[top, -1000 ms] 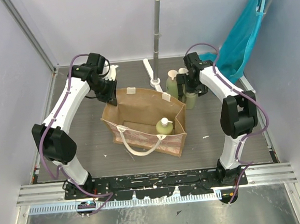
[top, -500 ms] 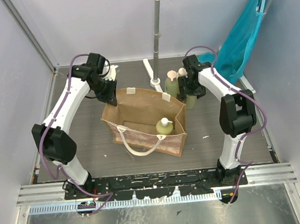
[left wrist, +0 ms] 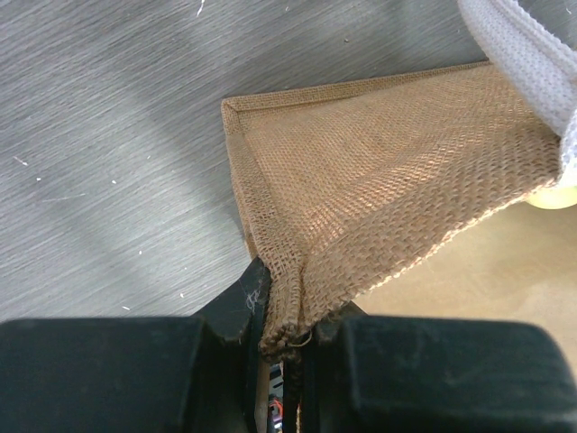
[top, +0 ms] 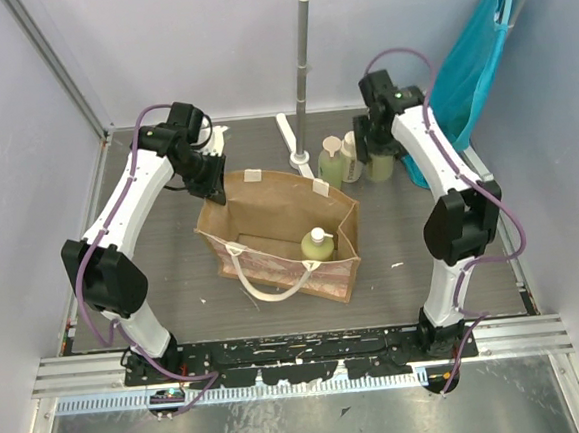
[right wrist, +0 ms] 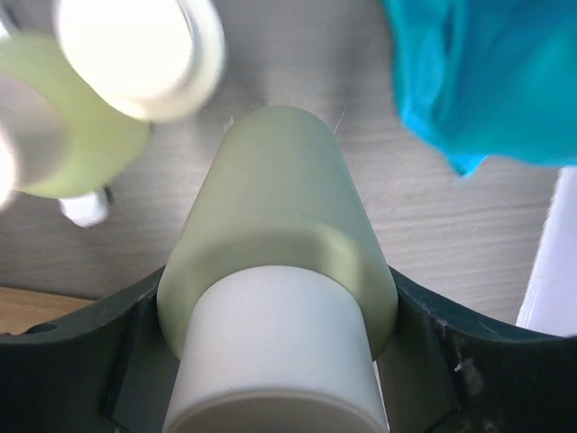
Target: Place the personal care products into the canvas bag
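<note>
The canvas bag [top: 269,210] stands open at the table's middle, and one pale green bottle [top: 317,244] stands inside it at the right. My left gripper [top: 214,190] is shut on the bag's back-left corner; the left wrist view shows the burlap rim [left wrist: 379,171] pinched in it [left wrist: 284,338]. My right gripper [top: 378,157] is shut on a pale green bottle with a white cap [right wrist: 279,271], held behind the bag's back-right corner. Two more bottles [top: 332,161] [top: 350,156] stand just left of it, blurred in the right wrist view [right wrist: 81,135].
A teal cloth [top: 469,72] hangs at the back right, close to my right arm, and shows in the right wrist view [right wrist: 487,81]. A metal pole [top: 303,65] with a white foot stands behind the bottles. Enclosure walls stand on the left, right and back.
My right gripper has risen and moved back and to the right with its bottle, away from the bag's back-right corner. The left arm and the bag have not moved.
</note>
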{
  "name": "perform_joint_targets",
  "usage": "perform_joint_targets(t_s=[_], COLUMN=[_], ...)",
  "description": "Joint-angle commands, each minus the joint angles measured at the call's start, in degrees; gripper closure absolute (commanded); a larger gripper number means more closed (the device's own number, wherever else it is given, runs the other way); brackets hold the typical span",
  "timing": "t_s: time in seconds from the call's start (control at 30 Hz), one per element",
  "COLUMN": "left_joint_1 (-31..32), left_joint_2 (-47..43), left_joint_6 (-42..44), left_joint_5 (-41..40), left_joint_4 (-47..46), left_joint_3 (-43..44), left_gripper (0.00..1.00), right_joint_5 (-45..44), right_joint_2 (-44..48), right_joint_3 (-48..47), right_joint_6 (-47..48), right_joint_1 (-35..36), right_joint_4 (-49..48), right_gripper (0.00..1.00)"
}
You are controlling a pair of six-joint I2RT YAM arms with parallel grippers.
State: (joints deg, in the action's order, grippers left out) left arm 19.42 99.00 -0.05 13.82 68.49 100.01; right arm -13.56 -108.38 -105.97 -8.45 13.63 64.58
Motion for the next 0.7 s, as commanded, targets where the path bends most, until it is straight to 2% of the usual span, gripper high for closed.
perform_joint_targets(t_s=[0.0,0.13,0.27,0.4,0.67], left_joint_1=[-0.58,-0.66,-0.66,-0.66,-0.64], left_joint_2=[0.39,0.38,0.4,0.51,0.23], left_joint_6=[1.27,1.46,1.71,1.98,2.3], left_joint_5=[-0.73,-0.35,-0.2,-0.24,-0.24], left_joint_4=[0.4,-0.34,-0.99,-0.93,-0.98], left_joint_3=[0.53,-0.35,-0.95,-0.88,-1.29], left_gripper=[1.0,1.0,1.0,1.0,1.0], right_joint_5=[-4.06,0.32,11.16,23.08,39.26], right_joint_2=[5.66,5.98,8.88,8.29,13.21], right_joint_3=[-16.7,-26.16,-28.98,-33.92,-29.0], right_joint_6=[1.87,4.06,3.79,0.83,-1.25], right_joint_1=[-0.21,-0.18,-0.12,-0.05,2.79], right_joint_4=[2.78,3.33,-1.34,-1.24,-5.8], right_gripper=[0.99,0.99,0.99,0.99,0.99])
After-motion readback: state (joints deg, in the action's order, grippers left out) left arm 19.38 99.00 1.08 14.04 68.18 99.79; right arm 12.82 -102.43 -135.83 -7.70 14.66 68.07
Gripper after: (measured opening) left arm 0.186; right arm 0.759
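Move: The right hand already holds a green bottle clear of the table. The middle of the canvas bag lies about 21 cm to its left, 13 cm back and 8 cm lower. The bottle in the bag stands roughly 14 cm left and 14 cm back; the white bottle about 5 cm left and 4 cm ahead, the pump bottle 9 cm left and 3 cm ahead. From the left hand, the bag's middle is some 12 cm right and 6 cm back. Keeping its grip around the green bottle, the right hand rises quickly by about 21 cm, easing forward a little at first, then drawing back as it swings some 9 cm left, high above the pump and white bottles. Its fingers tilt forward and to the left as it turns counter-clockwise. The left hand stays put, still pinching the bag's rim. ##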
